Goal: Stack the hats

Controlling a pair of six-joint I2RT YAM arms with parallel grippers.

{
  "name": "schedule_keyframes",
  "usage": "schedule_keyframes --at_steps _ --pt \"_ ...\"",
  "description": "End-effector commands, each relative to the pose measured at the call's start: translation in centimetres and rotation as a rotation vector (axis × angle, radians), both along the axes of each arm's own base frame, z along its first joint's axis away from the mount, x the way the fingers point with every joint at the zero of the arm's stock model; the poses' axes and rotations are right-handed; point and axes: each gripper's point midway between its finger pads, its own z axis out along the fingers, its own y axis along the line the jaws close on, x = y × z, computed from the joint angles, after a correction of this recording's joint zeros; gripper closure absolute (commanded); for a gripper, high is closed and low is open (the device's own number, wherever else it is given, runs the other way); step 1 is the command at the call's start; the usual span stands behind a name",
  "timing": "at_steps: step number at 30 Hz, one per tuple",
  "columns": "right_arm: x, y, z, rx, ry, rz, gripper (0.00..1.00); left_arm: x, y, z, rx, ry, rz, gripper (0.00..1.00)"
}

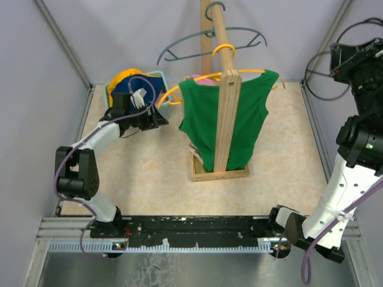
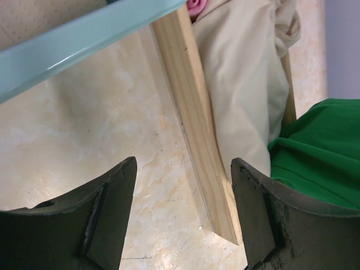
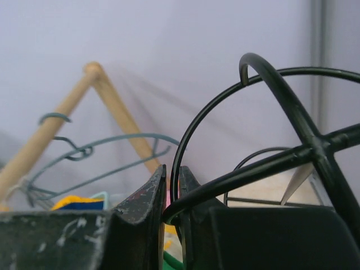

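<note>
A navy hat [image 1: 133,87] lies on a yellow-orange hat [image 1: 121,76] in a teal bin [image 1: 160,76] at the back left. Both also show low in the right wrist view as the navy hat [image 3: 84,205] and the yellow-orange hat [image 3: 76,198]. A beige hat [image 2: 242,84] lies on the table behind the wooden rack foot [image 2: 194,129], with a bit of pink fabric [image 2: 195,5] beyond it. My left gripper [image 1: 161,116] [image 2: 183,166] hangs open and empty just in front of the bin. My right gripper [image 1: 338,60] [image 3: 171,171] is raised at the far right, shut on a black wire frame with round hoops.
A green sleeveless shirt [image 1: 209,119] hangs on a yellow hanger [image 1: 173,89] from the wooden rack [image 1: 227,101] mid-table. A grey-blue hanger hangs higher on the rack's pole. Grey walls close in the left, back and right sides.
</note>
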Motion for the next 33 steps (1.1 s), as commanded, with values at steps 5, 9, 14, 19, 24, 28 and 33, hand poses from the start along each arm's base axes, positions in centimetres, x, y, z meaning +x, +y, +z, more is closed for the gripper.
schedule_keyframes --at_steps 5,9,14,19,24,28,33 --pt "-5.8 6.1 15.3 -0.042 -0.732 0.323 1.0 -0.1 -0.1 4.6 -0.008 -0.118 -0.008 0.26" --pt "-7.4 7.7 19.5 0.028 -0.9 0.505 1.0 -0.5 0.8 5.4 0.039 -0.142 0.014 0.26" --pt "-10.8 9.7 23.6 0.057 -1.043 0.666 1.0 -0.9 2.0 6.6 0.078 -0.191 0.078 0.25" --pt "-11.2 10.7 24.3 0.184 -1.057 0.814 1.0 -1.3 2.3 9.8 0.053 -0.296 0.107 0.24" --pt "-10.9 14.1 23.8 0.288 -1.003 0.952 1.0 -1.4 2.5 13.6 0.036 -0.384 0.123 0.23" --pt "-10.1 18.1 22.7 0.321 -0.922 1.04 1.0 -1.4 3.6 16.9 0.049 -0.417 0.202 0.23" --pt "-8.7 22.6 20.9 0.343 -0.787 1.104 1.0 -1.0 8.0 23.8 0.119 -0.516 0.403 0.2"
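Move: About 24 cm left of the right hand, which holds the black wire frame, is the front end of the wooden rail, 2 cm back and 10 cm lower. The grey hanger is some 12 cm ahead, 25 left, 12 below; the green shirt 3 ahead, 24 left, 28 below. From the left hand, the rail end is roughly 15 cm back, 21 right, 35 up; the blue tub 12 ahead, 8 left, 6 below. Swinging the black wire frame upward in its still-closed fingers, the right hand climbs about 22 cm, draws back some 8, then sweeps left to high above the rail, 21 cm across in all, turning counter-clockwise and tipping until its fingers point up and left. The open, empty left hand rises about 16 cm beside the blue tub, tilting its fingers up and finally easing left. ##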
